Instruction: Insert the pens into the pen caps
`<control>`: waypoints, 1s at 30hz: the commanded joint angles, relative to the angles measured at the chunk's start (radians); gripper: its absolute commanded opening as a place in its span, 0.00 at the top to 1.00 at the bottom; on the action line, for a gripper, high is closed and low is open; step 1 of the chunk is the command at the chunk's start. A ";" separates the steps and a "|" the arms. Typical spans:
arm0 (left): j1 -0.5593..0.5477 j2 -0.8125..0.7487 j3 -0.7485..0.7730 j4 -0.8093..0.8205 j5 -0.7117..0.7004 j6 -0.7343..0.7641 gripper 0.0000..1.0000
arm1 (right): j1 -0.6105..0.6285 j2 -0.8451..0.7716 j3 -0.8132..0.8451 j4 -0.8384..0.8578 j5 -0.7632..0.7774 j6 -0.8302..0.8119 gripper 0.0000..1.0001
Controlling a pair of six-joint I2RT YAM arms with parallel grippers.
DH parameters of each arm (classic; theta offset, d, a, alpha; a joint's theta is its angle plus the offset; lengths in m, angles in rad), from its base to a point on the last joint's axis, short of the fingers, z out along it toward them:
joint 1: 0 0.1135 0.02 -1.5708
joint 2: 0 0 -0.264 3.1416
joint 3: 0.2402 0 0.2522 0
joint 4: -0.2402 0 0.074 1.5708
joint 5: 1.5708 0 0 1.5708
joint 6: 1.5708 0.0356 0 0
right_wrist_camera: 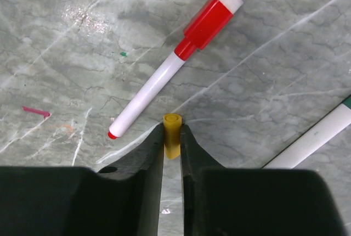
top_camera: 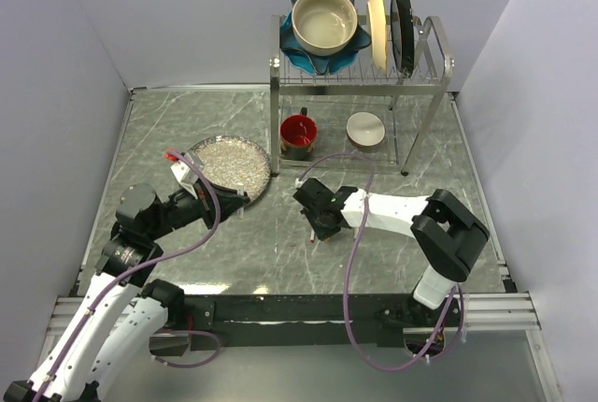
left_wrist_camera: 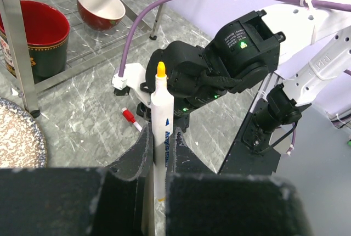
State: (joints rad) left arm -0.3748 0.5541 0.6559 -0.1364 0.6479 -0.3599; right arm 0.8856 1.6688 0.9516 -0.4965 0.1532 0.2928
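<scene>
My left gripper (left_wrist_camera: 162,137) is shut on a white-barrelled pen (left_wrist_camera: 163,116) that stands upright, its bare yellow tip pointing up. It sits at the left of the table in the top view (top_camera: 241,204). My right gripper (right_wrist_camera: 172,133) is shut on a small yellow pen cap (right_wrist_camera: 172,136), held just over the marble table with its open end facing up towards the camera. The right gripper (top_camera: 322,222) is mid-table. A red pen (right_wrist_camera: 170,71) lies on the table just beyond the cap, a red cap (right_wrist_camera: 210,20) on its far end. Part of a green-ended pen (right_wrist_camera: 317,139) lies at the right.
A wire dish rack (top_camera: 360,84) stands at the back with a bowl (top_camera: 324,21) and plates (top_camera: 392,28) on top, and a red mug (top_camera: 298,133) and small bowl (top_camera: 365,128) beneath. A speckled plate (top_camera: 229,164) lies at back left, close to the left gripper.
</scene>
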 commanded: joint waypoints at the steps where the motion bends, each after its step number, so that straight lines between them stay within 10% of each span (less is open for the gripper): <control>1: -0.003 -0.006 -0.001 0.032 -0.007 0.015 0.99 | 0.015 0.020 -0.022 -0.034 0.022 0.055 0.89; 20: -0.053 -0.055 -0.191 0.306 0.088 -0.318 0.99 | 0.015 -0.328 0.090 -0.070 0.083 0.187 1.00; 30: -0.121 0.000 -0.416 0.700 0.076 -0.562 0.99 | 0.116 -0.527 0.079 0.269 0.054 0.289 1.00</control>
State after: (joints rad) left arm -0.4553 0.5209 0.3103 0.3027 0.7204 -0.7742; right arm 0.9512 1.2087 1.0393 -0.4290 0.2058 0.5163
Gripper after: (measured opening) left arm 0.082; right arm 0.206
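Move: The pen for the yellow cap stands nib-up in the left fingers, about 18 cm left of the right hand, 4 cm back and some 29 cm above it. The cap, already between the right fingertips, lies about 18 cm right, 4 cm ahead and 28 cm below the left hand. Down by the right hand, the red pen lies 3 cm left and 2 cm ahead, the green pen some 8 cm right and 3 cm ahead. The yellow cap, still pinched, is carried up by the right hand, slowly at first and then fast, about 20 cm, veering some 5 cm left towards the upright pen while the fingers swing from pointing down to forward-left, roughly 35 degrees. The left hand keeps its pen and eases down, back and right to meet it, rolling so the nib leans forward-left. ##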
